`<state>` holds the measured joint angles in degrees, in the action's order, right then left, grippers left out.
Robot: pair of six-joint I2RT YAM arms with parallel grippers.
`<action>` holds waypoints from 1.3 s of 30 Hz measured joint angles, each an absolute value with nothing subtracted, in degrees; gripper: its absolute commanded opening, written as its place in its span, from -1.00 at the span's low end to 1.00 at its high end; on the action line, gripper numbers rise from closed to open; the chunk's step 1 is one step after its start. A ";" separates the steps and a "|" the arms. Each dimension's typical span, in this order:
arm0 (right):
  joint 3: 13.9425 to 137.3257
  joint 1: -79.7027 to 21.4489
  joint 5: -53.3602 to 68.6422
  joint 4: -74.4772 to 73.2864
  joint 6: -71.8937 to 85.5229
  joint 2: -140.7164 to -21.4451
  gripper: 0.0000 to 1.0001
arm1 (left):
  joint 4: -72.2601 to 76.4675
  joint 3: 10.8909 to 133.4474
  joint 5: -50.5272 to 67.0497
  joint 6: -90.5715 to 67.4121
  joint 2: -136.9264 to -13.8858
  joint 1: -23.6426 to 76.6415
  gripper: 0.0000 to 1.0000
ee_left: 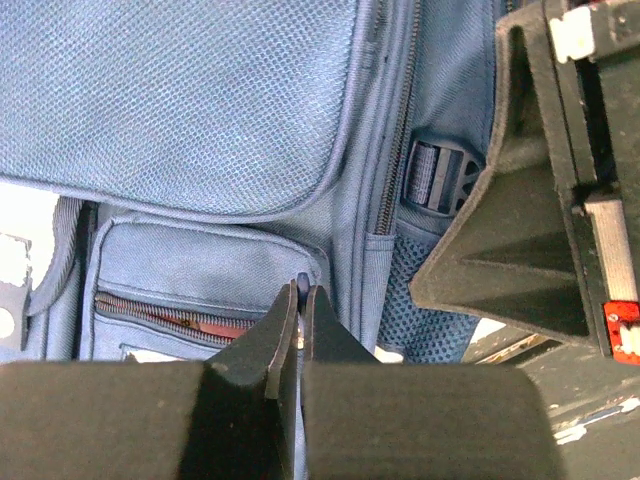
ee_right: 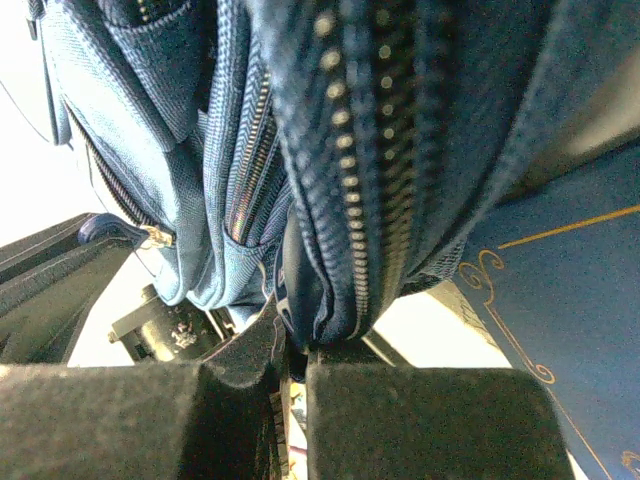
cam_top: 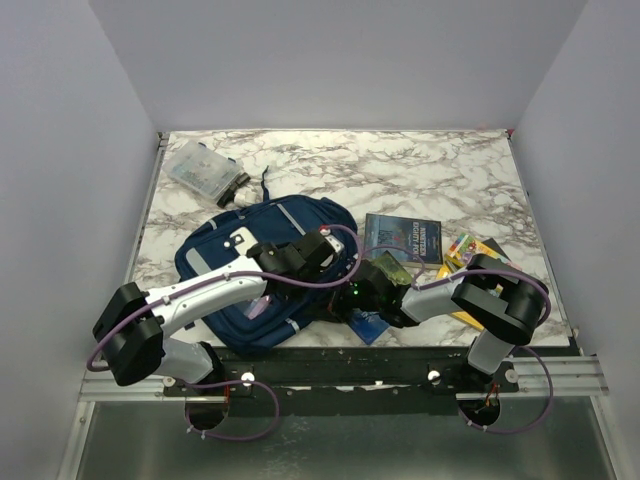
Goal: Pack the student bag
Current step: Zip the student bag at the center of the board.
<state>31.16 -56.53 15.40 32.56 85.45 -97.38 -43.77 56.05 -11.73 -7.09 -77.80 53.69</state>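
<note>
The student bag (cam_top: 262, 272), navy with grey stripes and a white patch, lies flat at the near left of the table. My left gripper (cam_top: 333, 245) reaches over the bag's right side. In the left wrist view it (ee_left: 301, 292) is shut on a small blue zipper pull beside the front pocket (ee_left: 200, 265). My right gripper (cam_top: 351, 296) is at the bag's near right edge. In the right wrist view it (ee_right: 295, 345) is shut on a fold of bag fabric next to a zipper (ee_right: 360, 200).
A dark blue book (cam_top: 403, 240) and a colourful book (cam_top: 472, 250) lie right of the bag. Another blue book (cam_top: 370, 326) lies under the right gripper and shows in the right wrist view (ee_right: 560, 300). A clear plastic box (cam_top: 203, 170) sits at the back left.
</note>
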 measured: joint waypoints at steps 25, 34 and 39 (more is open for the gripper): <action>27.75 -56.55 12.23 34.72 90.63 -94.26 -0.99 | -31.09 40.88 -6.31 -33.26 -56.42 27.77 -1.00; 24.62 -56.27 12.29 36.95 83.37 -91.05 -0.08 | -25.96 39.77 1.34 -34.17 -51.81 23.86 -1.00; 29.80 -56.29 8.54 18.13 75.11 -77.10 0.37 | -24.34 37.41 4.29 -35.40 -50.24 23.24 -1.00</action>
<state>29.80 -56.29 8.54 18.13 75.11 -77.10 -24.34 37.41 4.29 -35.40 -50.24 23.24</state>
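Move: The left hand's shut fingers are at the right end of the front pocket's zip; its gaping stretch, with the pencils under it, has its middle about 8 cm to the left and 1 cm back, some 2 cm lower. The white card lies roughly 11 cm ahead and 13 cm left of this hand, a little lower. The right hand still pinches the bag's right edge between its pads; from it the pocket zip lies about 16 cm left and 3 cm ahead, slightly higher. With its fingers kept shut, seemingly on the pocket's zip pull, the left hand sweeps left and forward about 9 cm across the pocket, then rises some 5 cm, the wrist turning about 40 degrees counter-clockwise as the fingers tip from steeply down to slanting forward and right. The right hand at first nearly stays put with its pinch on the bag's edge, then spreads its fingers, lets the edge go and backs off about 3 cm to the right while lifting roughly 6 cm, quickest at the end. ##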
